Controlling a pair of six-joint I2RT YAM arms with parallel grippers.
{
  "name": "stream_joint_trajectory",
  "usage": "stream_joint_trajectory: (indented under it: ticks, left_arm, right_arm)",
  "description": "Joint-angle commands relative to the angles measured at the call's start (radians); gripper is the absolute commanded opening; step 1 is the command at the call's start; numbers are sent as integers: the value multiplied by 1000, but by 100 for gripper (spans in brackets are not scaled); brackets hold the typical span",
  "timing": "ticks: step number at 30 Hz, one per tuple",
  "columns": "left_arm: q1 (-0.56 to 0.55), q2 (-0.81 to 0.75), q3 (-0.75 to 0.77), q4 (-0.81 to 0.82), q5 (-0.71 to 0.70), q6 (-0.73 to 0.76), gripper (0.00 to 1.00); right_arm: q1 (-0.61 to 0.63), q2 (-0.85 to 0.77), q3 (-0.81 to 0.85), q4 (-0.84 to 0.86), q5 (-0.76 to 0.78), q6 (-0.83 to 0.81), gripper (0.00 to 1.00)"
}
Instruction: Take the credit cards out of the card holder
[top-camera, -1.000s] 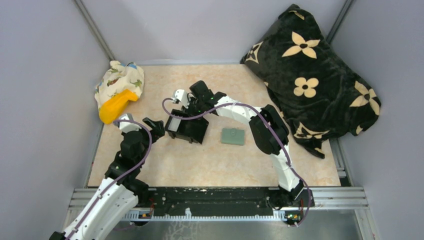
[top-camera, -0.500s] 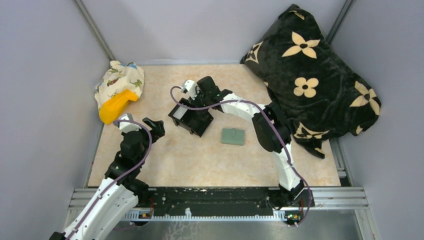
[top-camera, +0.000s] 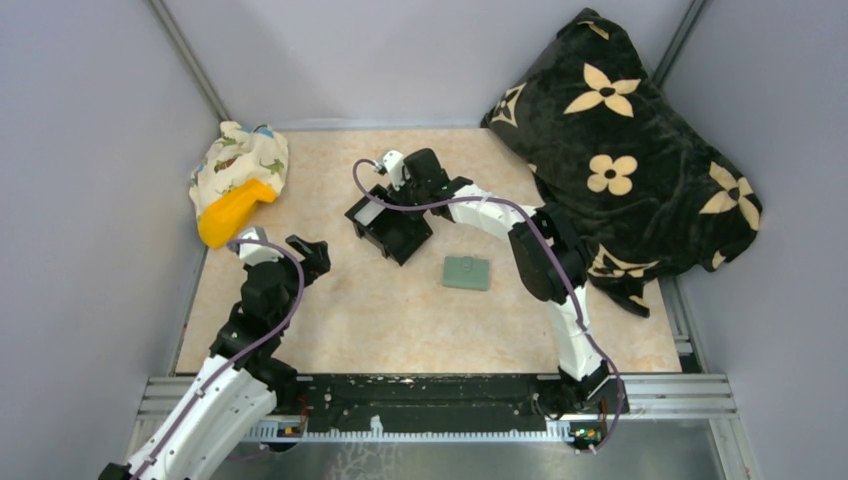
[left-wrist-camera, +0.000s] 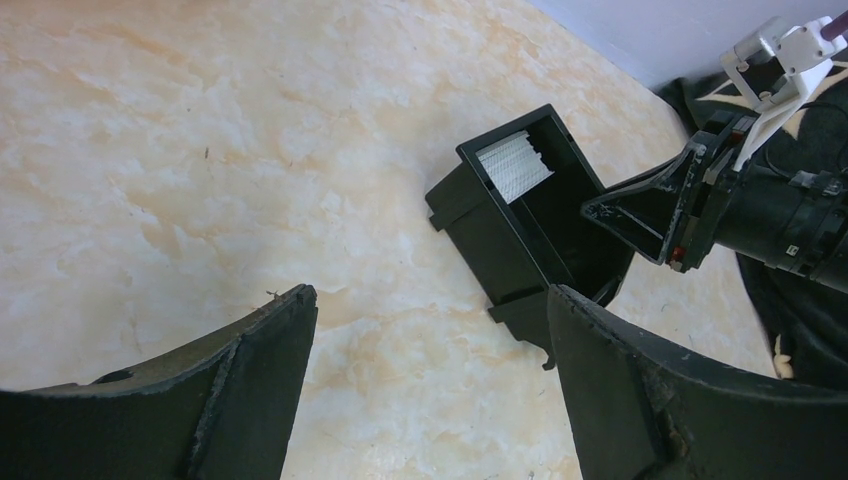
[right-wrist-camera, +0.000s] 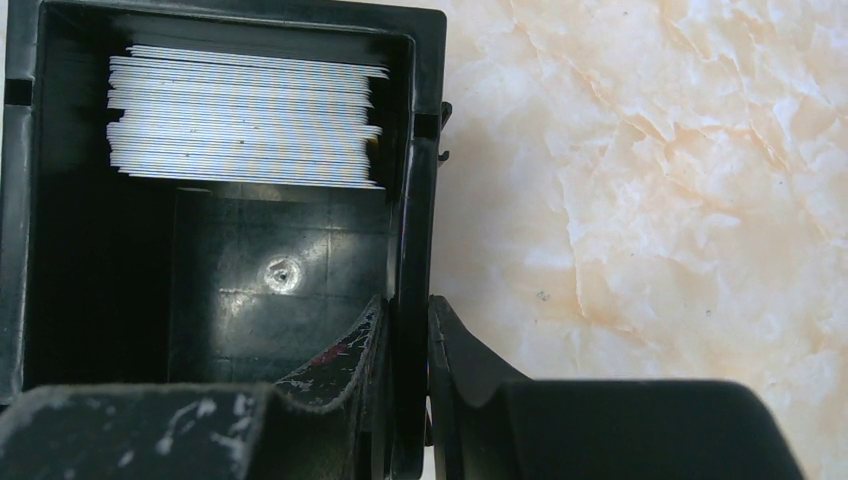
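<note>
The card holder (top-camera: 466, 272), a small sage-green wallet, lies shut and flat on the marbled table, right of centre. The credit cards are hidden. My right gripper (top-camera: 398, 203) (right-wrist-camera: 408, 320) is shut on the right wall of a black plastic box (top-camera: 388, 228) (right-wrist-camera: 280, 280) (left-wrist-camera: 530, 215), left of and behind the wallet. One finger sits inside the box and one outside. A stack of white cards (right-wrist-camera: 245, 115) stands at the box's far end. My left gripper (top-camera: 305, 250) (left-wrist-camera: 430, 300) is open with nothing in it, over bare table to the box's left.
A black blanket with cream flowers (top-camera: 620, 150) fills the back right corner and overhangs the table edge. A dinosaur-print cloth (top-camera: 240, 160) with a yellow object (top-camera: 230, 212) lies at the back left. Grey walls close in on three sides.
My right gripper has carried the black box away from me and slightly right, turning it as it went. The left arm and the wallet have not moved.
</note>
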Motion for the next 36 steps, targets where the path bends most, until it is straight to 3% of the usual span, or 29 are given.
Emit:
stream_joint_trajectory:
  ticks: [1,3,9,13,23,28,32,34,35,36]
  left_arm:
    - [4,-2,-7,14,9,11,91]
    - [4,-1,-7,14,10,13,91]
    - [4,4,-10,22,14,15,91]
    - [4,8,-10,25,16,15,91]
    - [5,18,-15,32,30,21,94]
    - [4,15,-30,48,40,25,95]
    - [5,33,-36,93,109,63,94]
    - [5,61,-46,139,152,77,94]
    - [4,83,-50,168,182,82,95]
    - [3,109,-50,194,214,82,95]
  right_arm:
    - [-19,-53,-15,50,42,10,0]
    - [-19,-57,-13,49,35,13,1]
    - [-19,-84,-16,46,21,16,28]
    - [-19,-109,-33,56,25,12,40]
    - [-16,-186,-84,96,-28,29,48]
    - [-16,-268,-174,194,-34,36,49]
    - [-16,-370,-319,320,70,46,49]
    - [-16,-462,-448,464,188,72,49]
    - [-16,-522,-520,525,251,100,53]
    - [-17,-571,-595,599,326,134,67]
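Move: My right fingers are still pinching the far right-hand wall of the black box. The green card holder lies about 13 cm back and 11 cm to the right of this hand, some 7 cm lower. The black box's middle is about 5 cm back and 4 cm left, and its white cards are some 8 cm left, 1 cm back. From my left hand the card holder is some 34 cm right and 4 cm ahead, about 16 cm down. I open my right fingers to about half and let go of the black box's wall, then lift clear by some 7 cm, easing back and veering about 5 cm to the right, on the green card holder's side, while the fingertips tilt up roughly 10 degrees. Late on, my wide-open left hand starts about 2 cm right and slightly down, turning a little clockwise. ##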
